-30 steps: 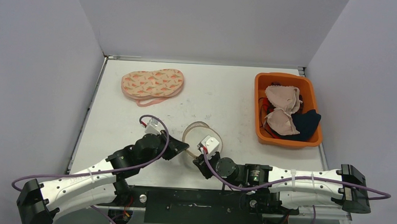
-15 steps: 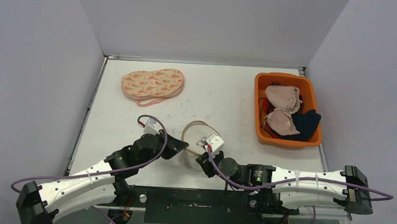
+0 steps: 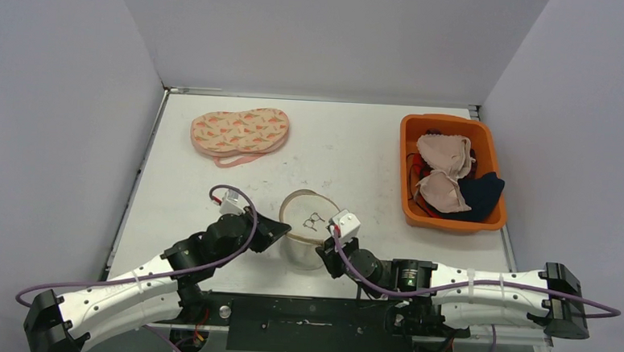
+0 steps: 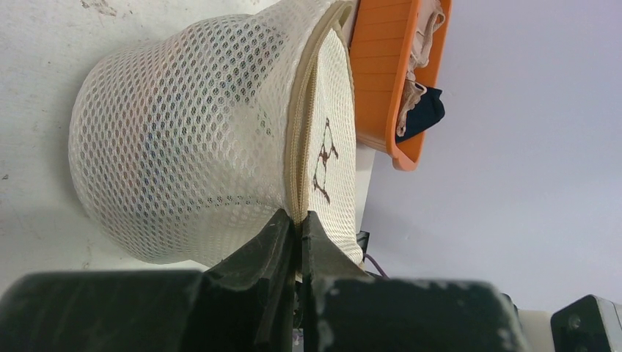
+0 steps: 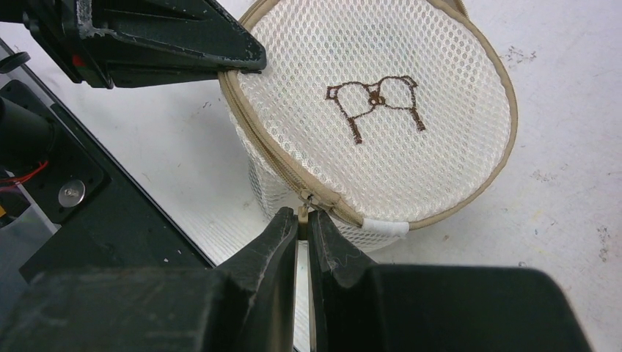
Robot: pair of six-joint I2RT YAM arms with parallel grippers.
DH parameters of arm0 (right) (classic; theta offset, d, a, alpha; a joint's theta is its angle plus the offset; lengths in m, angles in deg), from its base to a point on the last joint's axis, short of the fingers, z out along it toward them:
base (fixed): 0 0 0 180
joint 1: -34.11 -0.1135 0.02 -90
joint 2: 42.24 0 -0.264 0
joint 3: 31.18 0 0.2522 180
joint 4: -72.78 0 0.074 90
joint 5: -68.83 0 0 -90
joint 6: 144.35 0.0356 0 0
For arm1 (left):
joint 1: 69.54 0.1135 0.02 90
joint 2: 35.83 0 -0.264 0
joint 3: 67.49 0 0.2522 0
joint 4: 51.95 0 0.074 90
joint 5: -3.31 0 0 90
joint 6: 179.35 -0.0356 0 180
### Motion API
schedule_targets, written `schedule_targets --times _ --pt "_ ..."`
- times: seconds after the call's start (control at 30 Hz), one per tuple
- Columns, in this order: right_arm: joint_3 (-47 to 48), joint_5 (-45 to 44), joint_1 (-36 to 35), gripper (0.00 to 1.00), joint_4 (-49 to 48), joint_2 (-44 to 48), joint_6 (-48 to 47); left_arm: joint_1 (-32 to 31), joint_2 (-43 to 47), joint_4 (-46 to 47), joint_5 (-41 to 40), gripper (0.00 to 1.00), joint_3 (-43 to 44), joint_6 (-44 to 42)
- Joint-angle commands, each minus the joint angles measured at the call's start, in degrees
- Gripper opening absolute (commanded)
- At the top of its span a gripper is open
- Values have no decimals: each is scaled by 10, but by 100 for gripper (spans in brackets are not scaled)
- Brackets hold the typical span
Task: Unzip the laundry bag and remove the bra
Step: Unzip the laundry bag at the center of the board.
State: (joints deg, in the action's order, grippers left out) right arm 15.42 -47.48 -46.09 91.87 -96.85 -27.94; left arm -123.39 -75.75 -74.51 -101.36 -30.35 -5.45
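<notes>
The laundry bag point(image 3: 309, 239) is a round white mesh drum with a beige zipper round its lid, and a brown emblem point(image 5: 375, 100) is stitched on top. It stands near the table's front edge between my two arms. My left gripper point(image 4: 299, 220) is shut on the bag's beige zipper rim point(image 4: 302, 139) at the bag's left side point(image 3: 280, 232). My right gripper point(image 5: 302, 215) is shut on the small beige zipper pull point(image 5: 301, 212) at the bag's near side point(image 3: 327, 246). The zipper looks closed along the part in view. The bra is hidden inside the mesh.
An orange bin point(image 3: 413, 130) with beige and dark garments sits at the right of the table. A peach patterned pouch point(image 3: 240, 132) lies at the back left. The black base plate point(image 5: 103, 220) runs just in front of the bag's near side.
The bag has shifted a little to the left, with its emblem facing up. Both grippers have shifted a little apart, still shut on it.
</notes>
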Motion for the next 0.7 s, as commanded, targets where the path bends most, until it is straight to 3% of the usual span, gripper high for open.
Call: schedule_targets --times 0.0,0.1,0.23,0.3,0.43,0.67 --pt "-3 -26 6 5 -4 9 10 5 6 1 -19 0 -3 4" --pt "-4 -14 6 10 -9 13 19 5 9 11 -18 0 -9 5" --pt "3 1 7 62 -2 49 70 5 11 47 -15 0 -27 13" --pt "3 3 12 75 6 71 117 3 12 77 -16 0 -44 21" --pt "-38 11 24 83 -19 114 266 -3 12 162 -32 0 -81 44" --pt "-187 11 24 88 -214 153 457 -39 24 299 -122 0 -149 48"
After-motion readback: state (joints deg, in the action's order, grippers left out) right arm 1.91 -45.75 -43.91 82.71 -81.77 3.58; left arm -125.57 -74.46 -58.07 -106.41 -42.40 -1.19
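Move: My right fingers are shut on the gold zipper pull, practically at their tips. From that hand the lid's middle lies about 8 cm ahead and 2 cm left, roughly level; the white tag on its rim is some 3 cm ahead and 2 cm right; the mesh body stands about 3 cm ahead, 3 cm left and 7 cm lower. From my left hand, which pinches the zipped rim, the pull lies about 4 cm back and 8 cm right. I open my right fingers wide and let go of the zipper pull, lift that hand about 4 cm clear of the rim, then bring it most of the way back down just right of and nearer than the pull, rolling the open gripper some 40 degrees clockwise about its own pointing axis as seen from behind the hand. My left hand keeps its pinch on the rim and lowers it about 2.5 cm. ##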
